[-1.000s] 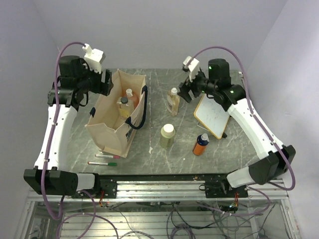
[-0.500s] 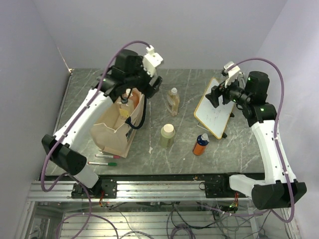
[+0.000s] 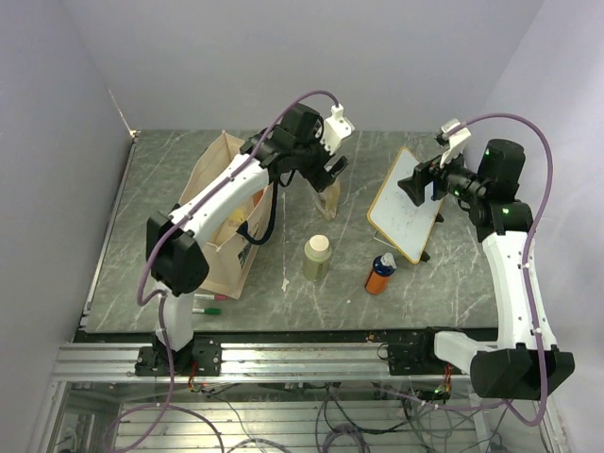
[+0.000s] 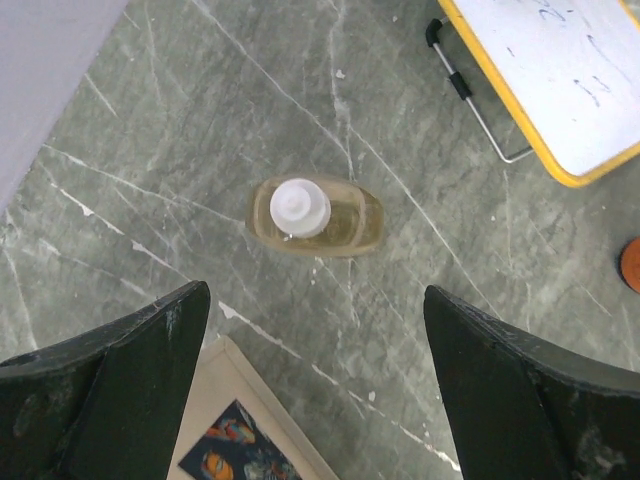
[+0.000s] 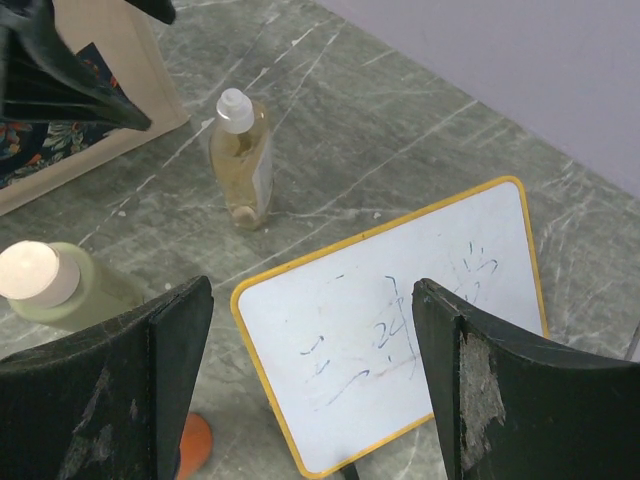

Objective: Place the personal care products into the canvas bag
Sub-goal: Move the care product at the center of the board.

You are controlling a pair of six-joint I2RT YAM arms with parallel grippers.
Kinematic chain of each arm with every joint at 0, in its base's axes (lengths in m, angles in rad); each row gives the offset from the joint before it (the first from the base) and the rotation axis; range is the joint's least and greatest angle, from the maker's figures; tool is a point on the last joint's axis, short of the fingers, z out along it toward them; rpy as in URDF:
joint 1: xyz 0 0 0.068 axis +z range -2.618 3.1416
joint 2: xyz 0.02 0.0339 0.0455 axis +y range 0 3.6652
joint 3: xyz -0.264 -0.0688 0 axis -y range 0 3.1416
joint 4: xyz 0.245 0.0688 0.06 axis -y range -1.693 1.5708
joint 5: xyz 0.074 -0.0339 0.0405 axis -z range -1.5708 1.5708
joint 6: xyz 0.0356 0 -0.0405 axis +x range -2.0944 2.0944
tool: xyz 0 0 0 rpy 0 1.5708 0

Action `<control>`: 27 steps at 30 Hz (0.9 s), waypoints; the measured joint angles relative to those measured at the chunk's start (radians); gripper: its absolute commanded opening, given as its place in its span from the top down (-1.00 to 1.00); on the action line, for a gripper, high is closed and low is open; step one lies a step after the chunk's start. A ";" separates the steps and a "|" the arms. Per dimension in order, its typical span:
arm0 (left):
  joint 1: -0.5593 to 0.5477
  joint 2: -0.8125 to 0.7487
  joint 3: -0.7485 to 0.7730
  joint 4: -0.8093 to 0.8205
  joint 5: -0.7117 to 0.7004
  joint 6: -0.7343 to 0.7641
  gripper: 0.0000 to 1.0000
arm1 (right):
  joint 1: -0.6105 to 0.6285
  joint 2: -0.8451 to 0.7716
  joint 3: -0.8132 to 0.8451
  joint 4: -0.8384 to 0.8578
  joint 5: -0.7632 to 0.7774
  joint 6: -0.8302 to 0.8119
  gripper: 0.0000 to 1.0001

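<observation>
The amber bottle with a white cap (image 4: 315,213) stands upright on the marble table, right of the canvas bag (image 3: 215,236). My left gripper (image 4: 315,300) is open and hovers above the bottle, apart from it; in the top view (image 3: 330,175) it covers only the upper part of the bottle (image 3: 328,204). The pale green bottle (image 3: 316,257) and the orange bottle (image 3: 380,274) stand nearer the front. My right gripper (image 5: 312,290) is open and empty above the whiteboard (image 5: 400,330). The salmon-pink and clear bottles are partly hidden; my left arm covers part of the bag's opening.
The whiteboard (image 3: 406,203) leans on its stand at the right. A red and a green marker pen (image 3: 209,304) lie in front of the bag. The bag's printed corner (image 4: 235,440) lies just below my left fingers. Walls close in behind and at both sides.
My left arm has swung from the bag's left side across it to above the amber bottle. My right arm has drawn back from that bottle to over the whiteboard.
</observation>
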 measured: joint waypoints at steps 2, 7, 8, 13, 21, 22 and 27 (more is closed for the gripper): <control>0.000 0.054 0.037 -0.002 0.000 0.001 -0.98 | -0.010 0.000 -0.006 0.000 -0.010 0.002 -0.62; 0.000 0.135 0.071 0.001 0.005 0.002 -0.99 | -0.020 0.000 -0.007 0.001 -0.032 0.008 -0.62; 0.000 0.144 0.071 0.003 0.007 0.002 -0.99 | -0.022 0.000 -0.007 0.002 -0.035 0.008 -0.63; 0.000 0.185 0.071 0.010 0.012 0.000 -0.99 | -0.029 -0.001 -0.014 0.010 -0.050 0.012 -0.63; 0.000 0.240 0.072 0.050 0.011 -0.002 -0.99 | -0.040 -0.001 -0.024 0.015 -0.067 0.015 -0.64; 0.000 0.245 0.072 0.053 0.011 -0.002 -0.99 | -0.042 -0.001 -0.024 0.015 -0.069 0.015 -0.64; 0.000 0.263 0.083 0.073 0.010 -0.003 -0.99 | -0.052 -0.001 -0.030 0.021 -0.083 0.016 -0.64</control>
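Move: Ahead of the open left hand, about 6 cm forward, 4 cm to its right and 16 cm below, stands the amber bottle with the white cap, the care product aimed at. From the same hand, the green jar is some 12 cm back, 2 cm left; the canvas bag's middle 22 cm left, about 2 cm back; the whiteboard 22 cm right, 4 cm ahead. From the right hand, the bottle is about 12 cm ahead, 20 cm left and 23 cm down. Sinking about 9.5 cm, fast at first and then easing off, the left hand also works some 4 cm forward and 3 cm to its right, bringing its wide-open fingers down around the amber bottle's capped neck. The fingers stay open and keep slanting down, forward and to the right; no grip is taken yet. ##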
